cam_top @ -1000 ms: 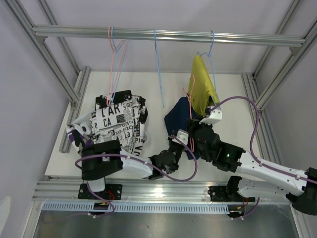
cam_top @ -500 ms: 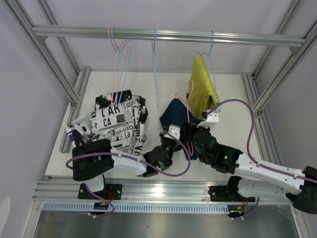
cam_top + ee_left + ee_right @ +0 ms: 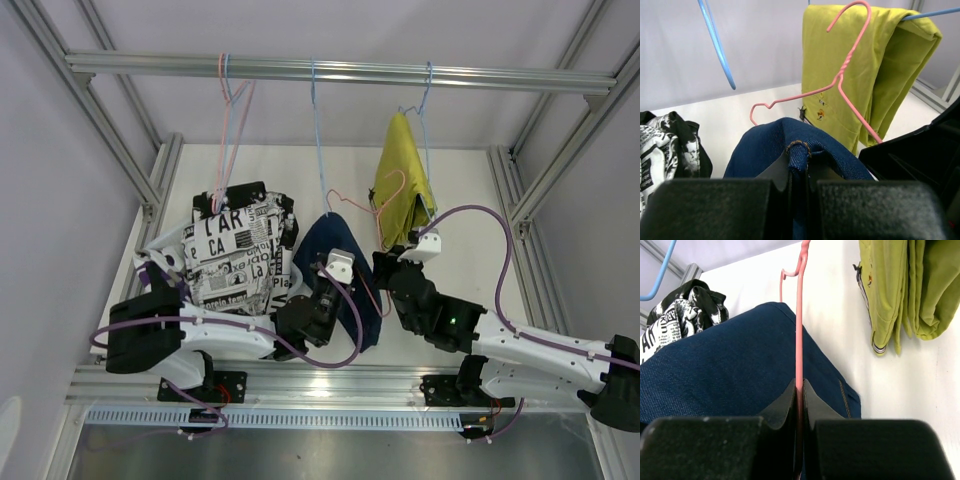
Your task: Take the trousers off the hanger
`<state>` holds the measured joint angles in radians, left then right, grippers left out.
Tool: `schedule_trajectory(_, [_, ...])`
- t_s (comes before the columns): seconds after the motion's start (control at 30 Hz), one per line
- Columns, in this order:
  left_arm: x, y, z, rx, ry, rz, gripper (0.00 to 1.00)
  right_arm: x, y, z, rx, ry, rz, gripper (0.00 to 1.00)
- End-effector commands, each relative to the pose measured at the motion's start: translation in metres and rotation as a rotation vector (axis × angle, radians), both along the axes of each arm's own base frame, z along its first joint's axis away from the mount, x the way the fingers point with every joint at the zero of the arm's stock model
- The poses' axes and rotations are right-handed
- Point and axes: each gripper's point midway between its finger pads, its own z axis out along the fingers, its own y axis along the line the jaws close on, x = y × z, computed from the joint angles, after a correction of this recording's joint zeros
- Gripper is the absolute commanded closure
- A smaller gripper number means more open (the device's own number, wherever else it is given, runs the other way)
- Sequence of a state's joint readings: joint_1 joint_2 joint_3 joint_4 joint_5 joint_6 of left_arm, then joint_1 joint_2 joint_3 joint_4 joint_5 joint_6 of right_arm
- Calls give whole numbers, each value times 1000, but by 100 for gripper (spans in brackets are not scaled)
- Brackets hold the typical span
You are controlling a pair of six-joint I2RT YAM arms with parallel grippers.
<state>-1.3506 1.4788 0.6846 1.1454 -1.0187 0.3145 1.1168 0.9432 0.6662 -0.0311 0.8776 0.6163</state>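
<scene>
The navy trousers (image 3: pixel 340 262) bulge up at mid-table, and my left gripper (image 3: pixel 322 290) is shut on a stitched fold of them (image 3: pixel 799 150). A pink hanger (image 3: pixel 365 205) rises behind that cloth; its hook and shoulder (image 3: pixel 845 75) are bare, while its lower part is hidden. My right gripper (image 3: pixel 388 268) is shut on the hanger's wire (image 3: pixel 800 330), which runs across the navy cloth (image 3: pixel 730 375). Yellow trousers (image 3: pixel 402 180) are draped over a blue hanger (image 3: pixel 427 90) on the rail.
A heap of black-and-white printed trousers (image 3: pixel 238 250) lies at the left of the table. Bare pink (image 3: pixel 230 130) and blue (image 3: pixel 318 130) hangers dangle from the top rail (image 3: pixel 340 70). Frame posts stand on both sides.
My left gripper has shut on the navy trousers and dragged them left and nearer. The pink hanger's top now stands bare. My right gripper has kept its hold on the wire.
</scene>
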Motion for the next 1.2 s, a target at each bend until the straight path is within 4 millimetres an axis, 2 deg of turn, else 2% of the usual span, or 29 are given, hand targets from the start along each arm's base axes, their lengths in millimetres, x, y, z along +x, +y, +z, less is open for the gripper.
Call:
schedule_trajectory(0.0, [-2,11,33,-83,-20,22,99,5,-6,19,109,-41,-57,100])
schedule_trajectory(0.07, [-4,15,28,-76,-15,27,99,5,-7,15,99,-35,-62,100])
schedule_trajectory(0.27, [-11,16,31,-68,5,24,99,5,-7,9,102,-25,-62,100])
schedule_trajectory(0.37, [-11,10,5,1,81,22,75,3,-6,15,123,-34,-44,100])
schedule_trajectory(0.43, [-12,10,-16,55,117,27,68,2,-6,24,135,-48,-32,100])
schedule_trajectory(0.5, [-13,10,-35,38,171,34,61,1,-8,35,144,-67,-24,100])
schedule_trajectory(0.53, [-14,12,-49,75,202,38,51,1,-8,45,155,-80,-23,100])
schedule_trajectory(0.7, [-18,13,-79,55,287,50,47,-1,-11,78,175,-120,-4,100])
schedule_trajectory(0.83, [-18,10,-90,65,315,62,46,-5,-11,98,197,-139,8,100])
schedule_trajectory(0.93, [-19,5,-94,50,321,49,43,-10,-14,98,179,-133,12,100])
schedule_trajectory(1.03, [-21,-5,-89,-2,326,-10,36,-12,-15,99,176,-131,14,100])
schedule_trajectory(1.17, [-28,-15,-83,-73,362,-81,34,-12,-19,96,171,-128,1,100])
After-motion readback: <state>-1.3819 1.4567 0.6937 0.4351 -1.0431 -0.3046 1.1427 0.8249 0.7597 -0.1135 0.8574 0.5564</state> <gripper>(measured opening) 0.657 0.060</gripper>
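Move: The navy trousers are still draped over the pink hanger, their edge pinched by the left fingers; their middle lies roughly 3 cm ahead of the left hand, 4 cm right and 8 below. From the right hand, which grips the hanger, that middle is about 2 cm ahead, 6 left and 5 below. The yellow trousers hang some 17 cm ahead of the right hand, 6 right and 3 above; the printed trousers pile lies about 22 cm left of the left hand, 6 ahead and 18 below. After a brief hold, the left hand lets go of the pinched edge of the navy trousers and drops about 10 cm with its fingers opening wide, tipping downwards by some 20 degrees and easing back slightly, so that it ends low with the open fingers at a fold of the hanging cloth. Meanwhile the right hand keeps its pinch on the pink hanger, dips a touch and then lifts the hanger about 6 cm, level in all but a slight tilt. ##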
